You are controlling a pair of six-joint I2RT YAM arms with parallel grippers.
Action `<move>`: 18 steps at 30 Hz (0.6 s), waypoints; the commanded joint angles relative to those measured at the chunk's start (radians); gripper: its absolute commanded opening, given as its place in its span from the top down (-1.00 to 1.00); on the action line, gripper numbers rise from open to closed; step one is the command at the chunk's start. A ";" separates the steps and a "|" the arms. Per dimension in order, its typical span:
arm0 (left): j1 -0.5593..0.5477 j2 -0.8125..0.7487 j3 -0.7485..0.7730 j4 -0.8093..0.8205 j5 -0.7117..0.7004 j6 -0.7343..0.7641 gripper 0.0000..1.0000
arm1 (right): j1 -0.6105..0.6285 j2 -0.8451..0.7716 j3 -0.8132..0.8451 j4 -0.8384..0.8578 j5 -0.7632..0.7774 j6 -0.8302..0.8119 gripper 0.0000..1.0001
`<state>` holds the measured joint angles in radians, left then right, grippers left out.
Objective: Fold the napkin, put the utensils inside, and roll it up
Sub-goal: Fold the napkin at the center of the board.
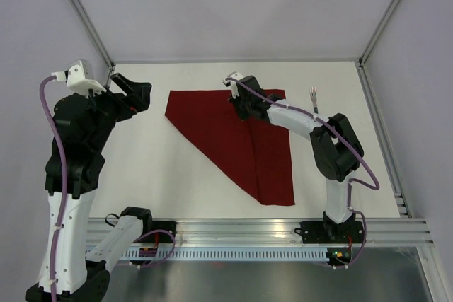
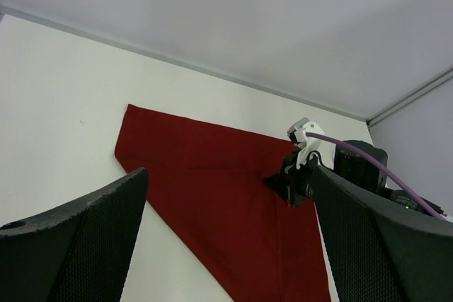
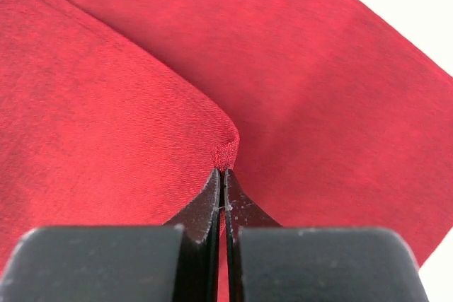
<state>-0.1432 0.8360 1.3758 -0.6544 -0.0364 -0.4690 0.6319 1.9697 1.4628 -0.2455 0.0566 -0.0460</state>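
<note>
The dark red napkin (image 1: 226, 139) lies on the white table, one part folded over, leaving a diagonal left edge and a vertical crease. My right gripper (image 1: 238, 102) is shut on a hemmed corner of the napkin (image 3: 106, 104), pinched at the tips (image 3: 221, 172) over the cloth near its far edge. My left gripper (image 1: 133, 91) hangs open above the table, left of the napkin (image 2: 212, 203), with nothing between its fingers (image 2: 228, 175). A pale utensil (image 1: 313, 97), a fork, lies right of the napkin near the far edge, its lower end behind the right arm.
The white table (image 1: 177, 182) is walled at the back and sides. A metal rail (image 1: 248, 235) runs along the near edge with both arm bases. The right arm (image 1: 333, 146) stretches across the napkin's right side.
</note>
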 commanded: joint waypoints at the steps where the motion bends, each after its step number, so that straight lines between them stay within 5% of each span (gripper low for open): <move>1: 0.002 0.002 -0.007 0.042 0.030 -0.036 -0.99 | -0.037 -0.048 -0.009 0.037 -0.004 -0.017 0.99; 18: 0.001 0.023 -0.024 0.071 0.064 -0.039 -0.99 | -0.184 -0.055 -0.012 0.064 -0.008 -0.012 0.99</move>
<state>-0.1432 0.8532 1.3567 -0.6239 -0.0128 -0.4713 0.4706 1.9663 1.4475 -0.2157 0.0486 -0.0566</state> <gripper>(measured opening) 0.993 0.011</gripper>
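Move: The right hand holds the napkin's folded-over corner; the far right corner it is taken to lies about 10 cm ahead and 12 cm right, some 4 cm below. The far left corner is about 10 cm ahead and 27 cm left, the fork's middle roughly 3 cm ahead and 22 cm right, both at table height. From the left hand, the far right corner lies some 26 cm ahead, 46 cm right and 38 cm below. Still pinching the corner, the right hand draws it level about 7 cm right and 4.5 cm forward, towards the far right corner. ##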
